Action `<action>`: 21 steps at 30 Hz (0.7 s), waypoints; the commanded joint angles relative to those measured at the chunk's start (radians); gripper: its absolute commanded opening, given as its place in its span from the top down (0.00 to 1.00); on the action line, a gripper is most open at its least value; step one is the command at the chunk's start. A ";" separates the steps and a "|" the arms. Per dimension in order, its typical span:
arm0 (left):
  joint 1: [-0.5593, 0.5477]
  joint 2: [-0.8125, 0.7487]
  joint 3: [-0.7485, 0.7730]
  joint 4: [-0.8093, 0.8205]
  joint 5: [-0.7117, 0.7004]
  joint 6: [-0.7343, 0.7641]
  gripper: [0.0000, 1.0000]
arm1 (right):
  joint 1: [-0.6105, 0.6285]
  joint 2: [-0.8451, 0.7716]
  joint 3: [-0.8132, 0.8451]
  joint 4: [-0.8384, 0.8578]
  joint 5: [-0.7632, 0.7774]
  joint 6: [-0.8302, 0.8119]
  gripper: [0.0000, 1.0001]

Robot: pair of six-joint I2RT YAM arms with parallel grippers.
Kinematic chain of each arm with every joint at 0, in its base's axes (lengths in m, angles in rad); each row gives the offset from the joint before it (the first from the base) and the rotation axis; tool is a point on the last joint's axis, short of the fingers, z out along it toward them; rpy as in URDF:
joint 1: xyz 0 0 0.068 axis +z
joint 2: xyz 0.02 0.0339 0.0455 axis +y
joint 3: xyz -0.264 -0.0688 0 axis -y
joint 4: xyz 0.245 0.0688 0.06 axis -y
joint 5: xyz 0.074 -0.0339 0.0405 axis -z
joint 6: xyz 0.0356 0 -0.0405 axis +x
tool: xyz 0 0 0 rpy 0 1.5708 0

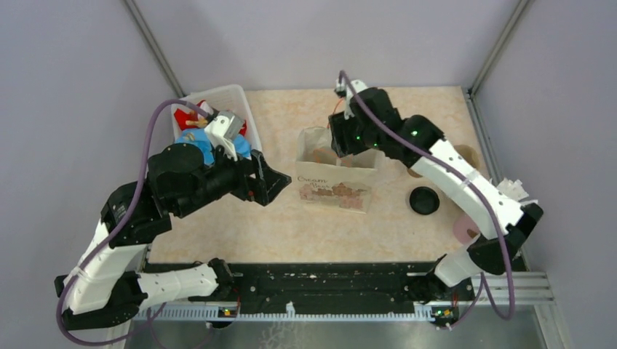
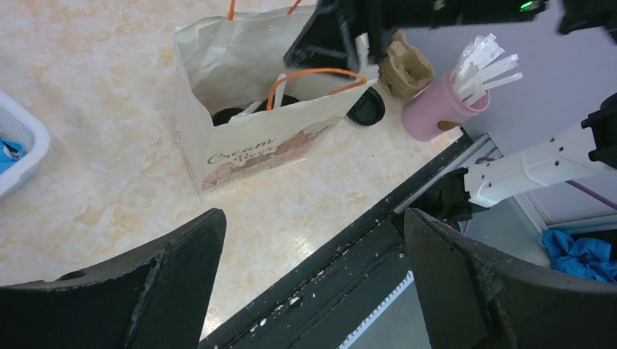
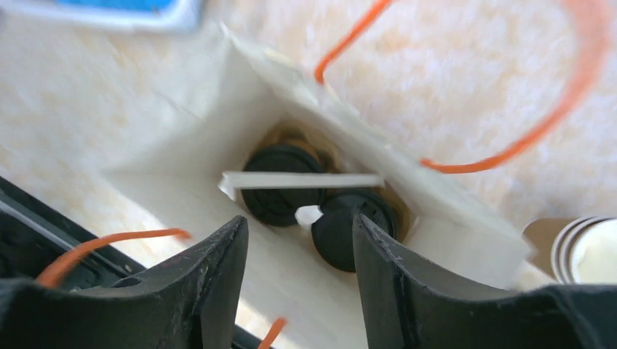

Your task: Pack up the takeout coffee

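Observation:
Two coffee cups with black lids [image 3: 280, 193] [image 3: 342, 236] stand side by side at the bottom of the white paper bag [image 1: 331, 185]. A white stick [image 3: 302, 179] lies across them. My right gripper [image 3: 300, 240] hovers just above the bag's mouth, jaws apart with nothing between them. From above, this right gripper [image 1: 340, 145] sits over the bag's far rim. My left gripper [image 1: 280, 182] is wide open and empty, just left of the bag and pointing at it. In the left wrist view the bag [image 2: 255, 149] shows orange handles and a dark lid [image 2: 229, 114] inside.
A loose black lid [image 1: 424, 200] lies right of the bag. Beyond it are a pink cup of white sticks [image 2: 434, 109] and a brown pulp tray [image 2: 407, 65]. A white basket [image 1: 225, 98] of coloured items sits at the back left. Stacked paper cups [image 3: 589, 251] stand beside the bag.

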 commanded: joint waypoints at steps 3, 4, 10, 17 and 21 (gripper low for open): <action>-0.003 -0.025 0.041 0.071 -0.023 0.025 0.02 | 0.005 -0.184 0.324 -0.199 0.103 0.170 0.36; -0.004 -0.026 0.054 0.070 -0.025 0.036 0.02 | 0.005 -0.211 0.351 -0.230 0.115 0.199 0.25; -0.003 -0.011 0.190 0.079 -0.029 0.119 0.02 | 0.005 -0.481 0.339 -0.269 0.181 0.388 0.01; -0.006 -0.032 0.306 0.214 -0.018 0.231 0.02 | 0.006 -0.753 0.146 0.027 0.098 0.426 0.01; -0.017 -0.029 0.363 0.252 -0.048 0.232 0.02 | 0.005 -0.761 0.183 0.050 0.135 0.425 0.01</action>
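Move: The takeout bag's middle lies roughly 3 cm ahead of the right gripper and some 17 cm below it, straight under sideways. The cup stack stands about 25 cm to the right of this hand and 5 cm farther out, and the loose black lid some 27 cm to its right and level with it, both well over 20 cm down. From the left gripper the bag's middle is about 17 cm ahead, 13 cm right and 31 cm below. Pull the right gripper up off the bag mouth, opening the already parted, empty fingers wide, then carry on up, right and back, nearly 30 cm up and about 20 cm each way, swinging the fingers up by some 60 degrees. Meanwhile lift the wide-open left gripper, slowly and then faster, drifting a little left and tipping its fingers upward. ##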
